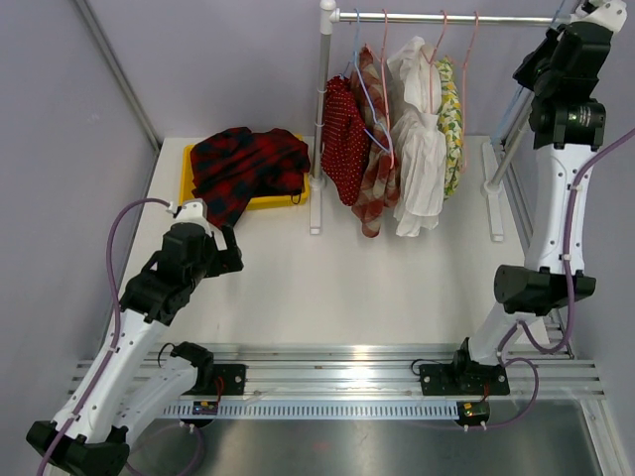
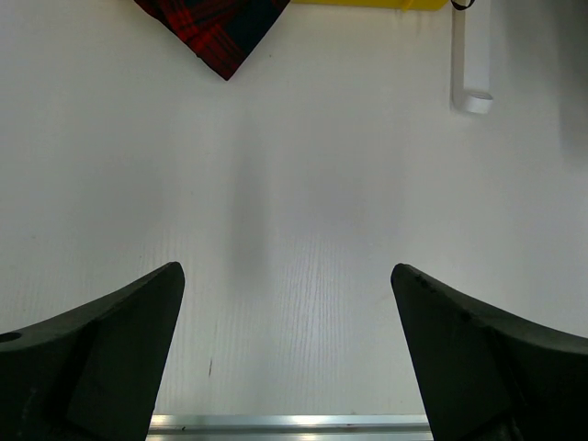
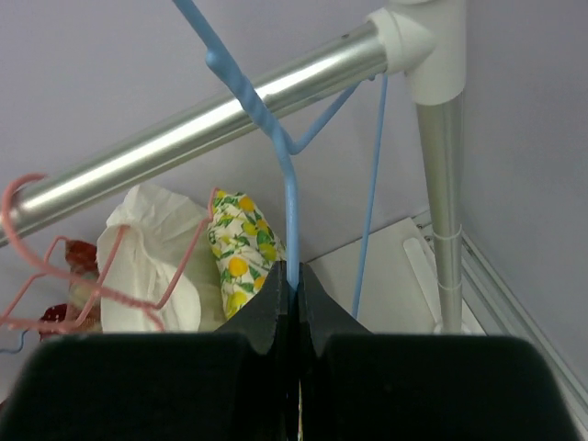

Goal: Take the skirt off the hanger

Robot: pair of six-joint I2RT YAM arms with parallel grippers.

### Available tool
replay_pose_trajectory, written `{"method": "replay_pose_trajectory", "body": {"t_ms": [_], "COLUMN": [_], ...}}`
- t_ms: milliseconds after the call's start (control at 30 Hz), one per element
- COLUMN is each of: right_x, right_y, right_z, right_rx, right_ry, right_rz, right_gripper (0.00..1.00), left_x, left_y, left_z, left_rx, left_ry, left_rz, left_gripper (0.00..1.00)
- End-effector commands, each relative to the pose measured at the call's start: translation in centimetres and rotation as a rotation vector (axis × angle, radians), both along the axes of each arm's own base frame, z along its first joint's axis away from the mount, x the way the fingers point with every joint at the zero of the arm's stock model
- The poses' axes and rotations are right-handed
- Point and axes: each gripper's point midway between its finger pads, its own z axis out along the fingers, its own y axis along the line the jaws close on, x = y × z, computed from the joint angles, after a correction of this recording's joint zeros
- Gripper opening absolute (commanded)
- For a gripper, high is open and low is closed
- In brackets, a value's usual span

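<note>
A red-and-black plaid skirt (image 1: 248,164) lies crumpled on a yellow tray (image 1: 185,180) at the back left, off any hanger; its corner (image 2: 220,28) shows in the left wrist view. My right gripper (image 3: 294,276) is up at the right end of the rail (image 3: 184,129), shut on the wire of a bare blue hanger (image 3: 289,211) that hooks over the rail. Over the white table my left gripper (image 2: 287,303) hangs open, in front of the tray, with nothing between its fingers.
More garments hang on the rail (image 1: 446,18): a red dotted one (image 1: 344,139), a reddish checked one (image 1: 375,169), a white one (image 1: 417,149) and a lemon-print one (image 1: 452,119). Pink hangers (image 3: 55,248) sit beside the blue one. The rack's white foot (image 2: 470,55) rests on the table.
</note>
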Motion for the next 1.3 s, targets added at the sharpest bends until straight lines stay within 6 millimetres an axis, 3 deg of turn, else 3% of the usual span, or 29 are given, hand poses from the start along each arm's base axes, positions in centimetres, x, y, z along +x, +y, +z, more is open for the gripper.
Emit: {"method": "replay_pose_trajectory", "body": {"t_ms": [0, 100, 167, 367, 567, 800, 833, 867, 900, 933, 967, 1000, 1067, 1133, 1167, 1267], "right_x": [1.7, 4.4, 5.1, 7.2, 6.9, 4.4, 4.0, 3.5, 2.8, 2.2, 0.8, 0.0, -2.7, -4.3, -5.8, -7.4], "right_y": [-1.5, -2.4, -3.0, -3.5, -3.1, -4.1, -4.4, -4.5, -5.0, -5.2, -5.9, -6.6, -7.7, -7.5, -6.7, -4.7], "right_z": [3.2, 1.4, 1.2, -2.2, -5.2, -8.0, -8.1, -8.6, -8.0, -7.7, -6.9, -6.7, -5.2, -3.4, -1.6, 0.1], "right_rx": [0.056, 0.104, 0.130, 0.184, 0.226, 0.223, 0.217, 0.213, 0.189, 0.173, 0.152, 0.131, 0.099, 0.080, 0.067, 0.064], "right_ry": [-0.140, -0.125, -0.136, -0.079, -0.011, 0.099, 0.110, 0.137, 0.137, 0.143, 0.139, 0.144, 0.119, 0.064, 0.018, -0.025], "right_rz": [0.055, 0.123, 0.147, 0.223, 0.231, 0.130, 0.115, 0.101, 0.072, 0.053, -0.004, -0.048, -0.144, -0.156, -0.134, -0.052], "right_gripper": [0.00, 0.00, 0.00, 0.00, 0.00, 0.00, 0.07, 0.20, 0.36, 0.72, 0.87, 0.95, 0.99, 0.99, 0.99, 0.99], "left_x": [0.5, 0.5, 0.4, 0.5, 0.5, 0.6, 0.6, 0.6, 0.6, 0.5, 0.6, 0.6, 0.6, 0.6, 0.6, 0.6], "left_y": [-0.5, -0.4, -0.4, -0.5, -0.4, -0.6, -0.6, -0.6, -0.6, -0.6, -0.6, -0.7, -0.7, -0.8, -0.8, -0.9], "left_z": [0.8, 0.6, 0.7, 0.6, 0.6, 0.5, 0.5, 0.5, 0.4, 0.4, 0.4, 0.4, 0.4, 0.3, 0.3, 0.4], "left_rx": [-0.023, -0.021, -0.023, -0.021, -0.020, -0.021, -0.021, -0.022, -0.022, -0.021, -0.022, -0.022, -0.022, -0.022, -0.023, -0.025], "left_ry": [-0.042, -0.039, -0.042, -0.037, -0.038, -0.035, -0.034, -0.033, -0.032, -0.029, -0.031, -0.031, -0.031, -0.027, -0.027, -0.027], "left_rz": [-0.010, -0.004, -0.002, -0.004, 0.000, -0.006, -0.007, -0.008, -0.008, -0.010, -0.010, -0.012, -0.013, -0.016, -0.018, -0.023], "left_gripper": [0.99, 0.99, 0.99, 0.99, 0.99, 0.99, 0.99, 0.99, 0.99, 0.99, 0.99, 0.99, 0.99, 0.99, 0.99, 0.99]}}
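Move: The right hand, shut on the bare blue hanger's shoulder wire with the hook above, is taking it to the free right end of the rail, about 12 cm ahead, 5 cm to the right and 4 cm up. The white corner joint sits some 3 cm right of that spot. The lemon-print garment hangs about 18 cm ahead, 9 cm left and 15 cm below the hand. From the idle left hand, the rail spot is roughly 36 cm ahead, 53 cm right and 33 cm up. Forward about 8 cm and rightward some 5 cm, then mostly down, roughly 10 cm in all, the right hand carries the hanger to the rail beside the corner joint to lower its hook over it, rolling left side up about 15 degrees. The shut fingers then open wide, letting go of the wire, while the hand backs off some 11 cm and starts to rise. ##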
